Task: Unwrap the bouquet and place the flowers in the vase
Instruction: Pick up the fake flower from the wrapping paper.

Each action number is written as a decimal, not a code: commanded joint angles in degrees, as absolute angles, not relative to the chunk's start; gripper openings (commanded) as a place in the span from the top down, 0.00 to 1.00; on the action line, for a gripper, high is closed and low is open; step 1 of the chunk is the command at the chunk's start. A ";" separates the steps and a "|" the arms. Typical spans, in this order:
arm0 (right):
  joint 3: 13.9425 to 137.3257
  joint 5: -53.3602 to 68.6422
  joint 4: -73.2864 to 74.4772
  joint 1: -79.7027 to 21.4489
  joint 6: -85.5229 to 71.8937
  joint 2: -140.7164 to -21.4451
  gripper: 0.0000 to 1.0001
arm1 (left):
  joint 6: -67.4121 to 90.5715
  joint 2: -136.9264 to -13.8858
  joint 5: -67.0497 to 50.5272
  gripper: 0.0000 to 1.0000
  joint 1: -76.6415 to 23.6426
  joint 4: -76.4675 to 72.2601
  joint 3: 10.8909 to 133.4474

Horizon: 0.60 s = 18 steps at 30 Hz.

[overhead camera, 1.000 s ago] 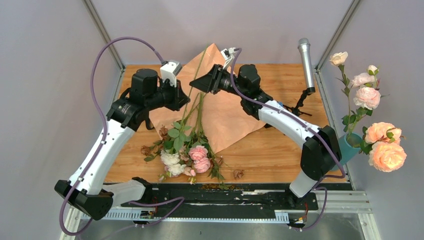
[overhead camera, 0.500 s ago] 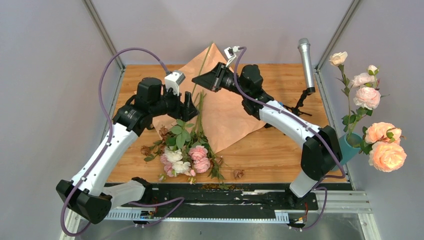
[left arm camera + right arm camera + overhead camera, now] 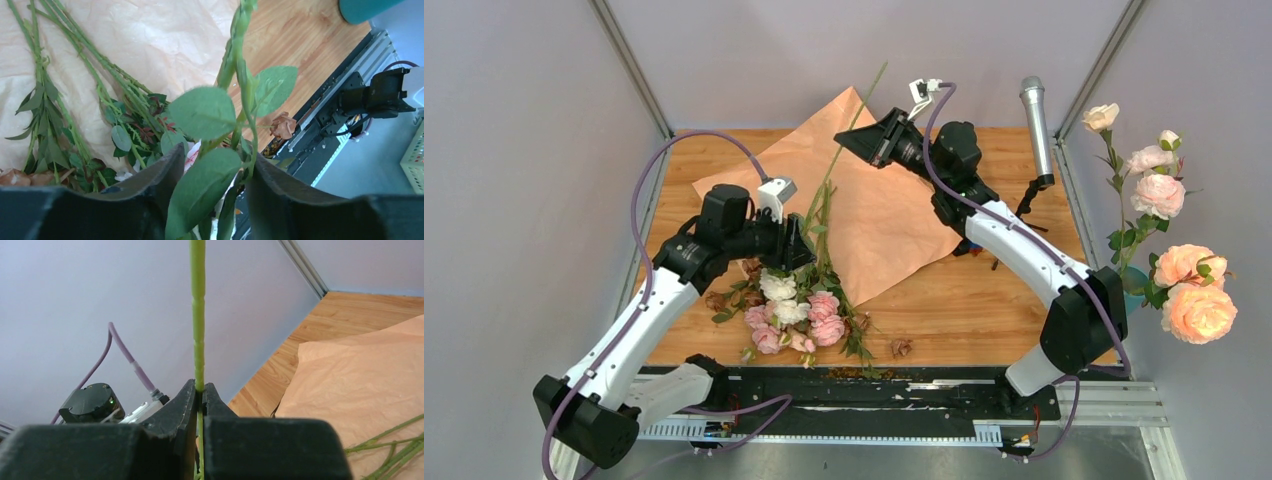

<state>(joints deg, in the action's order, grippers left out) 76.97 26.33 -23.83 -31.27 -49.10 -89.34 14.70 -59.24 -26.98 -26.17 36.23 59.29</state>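
The bouquet is unwrapped: its tan paper lies spread on the table, with the flowers on its near left edge, pink and cream heads toward me. My right gripper is shut on one thin green stem, held above the paper's far corner. The stem's tip points up and back. My left gripper hovers over the leafy stems behind the heads. Its jaws stand apart with leaves and a stem between them. Only a sliver of the teal vase shows at the right edge, behind my right arm.
A silver microphone on a black stand rises at the back right. Large peach roses and paler ones stand tall in the vase. Dried brown bits lie near the table's front edge. Metal frame posts flank the table.
My right gripper shut on a stem and lifted it up and to the right. My left gripper opened and moved nearer, down toward the flower heads. The paper's left corner now shows past my left arm.
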 commanded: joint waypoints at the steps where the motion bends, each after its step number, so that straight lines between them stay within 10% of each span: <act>1: 76.50 23.65 -23.24 -30.35 -46.96 -86.95 1.00 | 15.42 -56.57 -29.32 0.50 -26.37 35.82 58.46; 9: 77.11 21.84 -15.80 -30.23 -38.51 -86.48 0.86 | 16.06 -56.12 -29.83 0.97 -26.37 35.78 59.62; 12: 75.74 20.92 -11.98 -30.24 -33.72 -84.37 0.54 | 15.99 -56.54 -29.66 1.00 -26.37 37.16 60.60; 18: 71.20 18.23 -5.02 -30.23 -21.46 -77.02 0.33 | 17.30 -58.66 -30.03 1.00 -26.37 41.96 62.90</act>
<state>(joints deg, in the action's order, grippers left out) 73.01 20.75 -9.69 -30.44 -32.71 -84.09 16.19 -57.65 -28.45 -26.17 39.31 59.29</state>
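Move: The fake flower's green stem already runs between both hands' fingers. The left hand has it loosely between half-open fingers just above the leaves, about 15 cm back, 7 cm left and 17 cm below the right hand's pinch. From the left hand, the white roses hang some 9 cm back, 4 cm left and 10 cm below; the pink roses lie 14 cm back, 4 cm right and 17 cm below; the loose stems are 8 cm ahead, 3 cm right and 20 cm below. Easing back only about 1.5 cm, the left hand closes its fingers fully and pinches the leafy part of the stem. The right hand keeps its pinch at first, drifting slightly forward and right; then it opens more than halfway, lets go of the upper stem and drops about 5 cm, pulling off some 3 cm to the right as its fingertips dip around 15 degrees. ##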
